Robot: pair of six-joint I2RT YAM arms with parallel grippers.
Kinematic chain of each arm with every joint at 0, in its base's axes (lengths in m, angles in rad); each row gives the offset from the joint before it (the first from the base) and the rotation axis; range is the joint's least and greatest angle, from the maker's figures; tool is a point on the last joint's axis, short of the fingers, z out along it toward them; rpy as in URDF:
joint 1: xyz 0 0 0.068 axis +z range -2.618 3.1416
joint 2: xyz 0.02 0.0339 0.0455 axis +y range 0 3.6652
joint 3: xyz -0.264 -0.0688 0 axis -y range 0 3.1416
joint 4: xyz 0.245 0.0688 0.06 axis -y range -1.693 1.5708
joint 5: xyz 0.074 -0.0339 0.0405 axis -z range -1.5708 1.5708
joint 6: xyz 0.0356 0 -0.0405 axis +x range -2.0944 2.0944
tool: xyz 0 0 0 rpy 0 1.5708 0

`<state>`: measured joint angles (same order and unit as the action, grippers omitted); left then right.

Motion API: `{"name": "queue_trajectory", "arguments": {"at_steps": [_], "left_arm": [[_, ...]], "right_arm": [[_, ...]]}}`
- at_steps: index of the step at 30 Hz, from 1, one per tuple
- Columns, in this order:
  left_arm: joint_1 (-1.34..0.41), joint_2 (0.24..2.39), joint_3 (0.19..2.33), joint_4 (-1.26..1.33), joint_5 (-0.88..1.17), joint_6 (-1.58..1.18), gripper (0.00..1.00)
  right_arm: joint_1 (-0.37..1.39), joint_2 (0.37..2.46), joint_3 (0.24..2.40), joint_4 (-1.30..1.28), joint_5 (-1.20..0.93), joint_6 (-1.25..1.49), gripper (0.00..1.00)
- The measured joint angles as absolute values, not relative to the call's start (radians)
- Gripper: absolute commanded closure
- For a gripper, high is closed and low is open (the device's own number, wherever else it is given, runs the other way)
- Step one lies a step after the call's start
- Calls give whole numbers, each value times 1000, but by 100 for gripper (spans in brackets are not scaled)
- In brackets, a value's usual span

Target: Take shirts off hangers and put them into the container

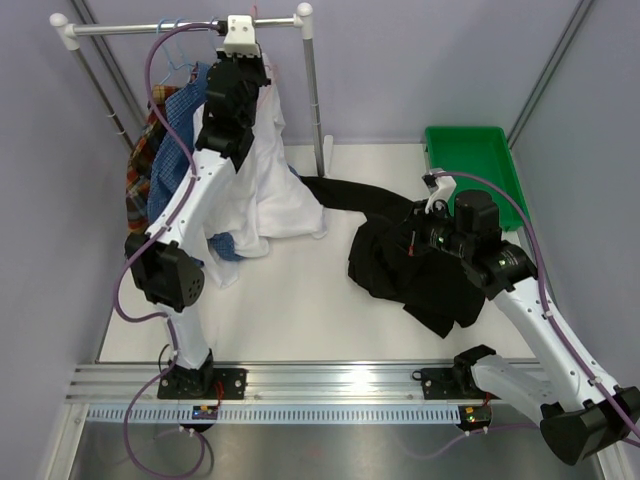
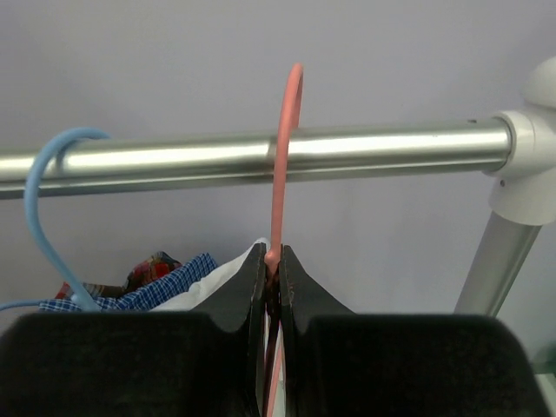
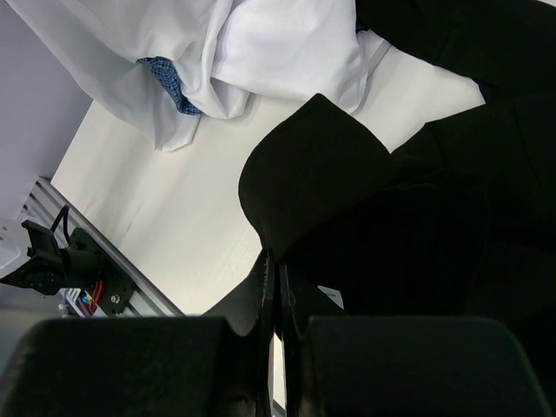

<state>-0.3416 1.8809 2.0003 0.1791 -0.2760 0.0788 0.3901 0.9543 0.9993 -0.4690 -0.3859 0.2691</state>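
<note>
My left gripper [image 1: 243,58] is raised to the rail and is shut on the neck of a pink hanger [image 2: 282,174], whose hook lies over the rail [image 2: 365,149]. The white shirt [image 1: 268,190] hangs below it. A light blue hanger [image 2: 42,204] hooks the rail further left, above the blue checked shirt [image 1: 178,150] and the red-brown plaid shirt [image 1: 138,175]. The black shirt [image 1: 420,270] lies crumpled on the table. My right gripper [image 3: 278,265] is shut on a fold of it. The green container [image 1: 478,165] stands at the back right with nothing in it.
The rail's white-and-grey upright post [image 1: 313,95] stands between the hanging shirts and the container. A black sleeve [image 1: 345,195] trails toward the post's foot. An aluminium mounting rail [image 1: 330,385] runs along the near table edge.
</note>
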Motion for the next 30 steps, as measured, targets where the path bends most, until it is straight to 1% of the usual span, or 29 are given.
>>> {"name": "queue_trajectory", "arguments": {"at_steps": [1, 2, 7, 10, 11, 12, 13, 14, 20, 26, 27, 28, 29, 30], "left_arm": [[-342, 1881, 1989, 184, -273, 75, 82], [-342, 1881, 1977, 189, -270, 68, 78], [-342, 1864, 1862, 214, -261, 51, 64], [-342, 1839, 1783, 215, -262, 46, 38], [-342, 1831, 1764, 214, -262, 43, 24], [-342, 1821, 1750, 211, -262, 43, 16], [-342, 1811, 1740, 211, -263, 44, 3], [-342, 1801, 1734, 207, -265, 44, 1], [-342, 1662, 1724, 142, -269, 48, 1], [-342, 1402, 1722, 41, -266, 51, 1], [-342, 1356, 1714, 30, -264, 50, 1], [-342, 1306, 1696, 21, -260, 47, 1], [-342, 1248, 1665, 16, -253, 42, 1], [-342, 1182, 1622, -1, -243, 34, 1]], "right_arm": [[390, 955, 999, -469, -385, 269, 100], [390, 956, 999, -469, -384, 269, 100], [390, 964, 999, -479, -354, 269, 100], [390, 981, 999, -499, -311, 280, 100], [390, 993, 999, -506, -294, 287, 100], [390, 1004, 997, -511, -278, 296, 100], [390, 1013, 990, -512, -267, 305, 100], [390, 1018, 976, -516, -249, 318, 100], [390, 1078, 952, -559, -140, 379, 100], [390, 1225, 947, -612, -7, 463, 100], [390, 1257, 944, -616, 12, 477, 98], [390, 1289, 941, -619, 31, 493, 94], [390, 1321, 937, -619, 51, 511, 87], [390, 1353, 932, -620, 70, 531, 63]]}}
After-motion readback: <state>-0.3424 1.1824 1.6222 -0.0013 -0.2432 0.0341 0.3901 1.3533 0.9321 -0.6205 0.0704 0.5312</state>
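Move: Just above the left fingers, which hold the red hanger, the rail runs about 2 cm ahead and 3 cm up; along it the nearest blue hanger is some 12 cm left, the white right end 14 cm right. The right hand's spot for the black shirt is table about 3 cm ahead, 6 right and 22 below; the green container lies 26 ahead, 22 right, the rack's right foot 23 ahead, 18 left, both at table height. The left fingers let go of the red hanger after lowering it some 8 cm onto the rail; opened wide, the hand draws back over 20 cm, rising and drifting left away from the rail. Meanwhile the right hand, still pinching the black shirt, sinks about 18 cm towards the table, edging right, tipping down about 30 degrees and turning clockwise. ##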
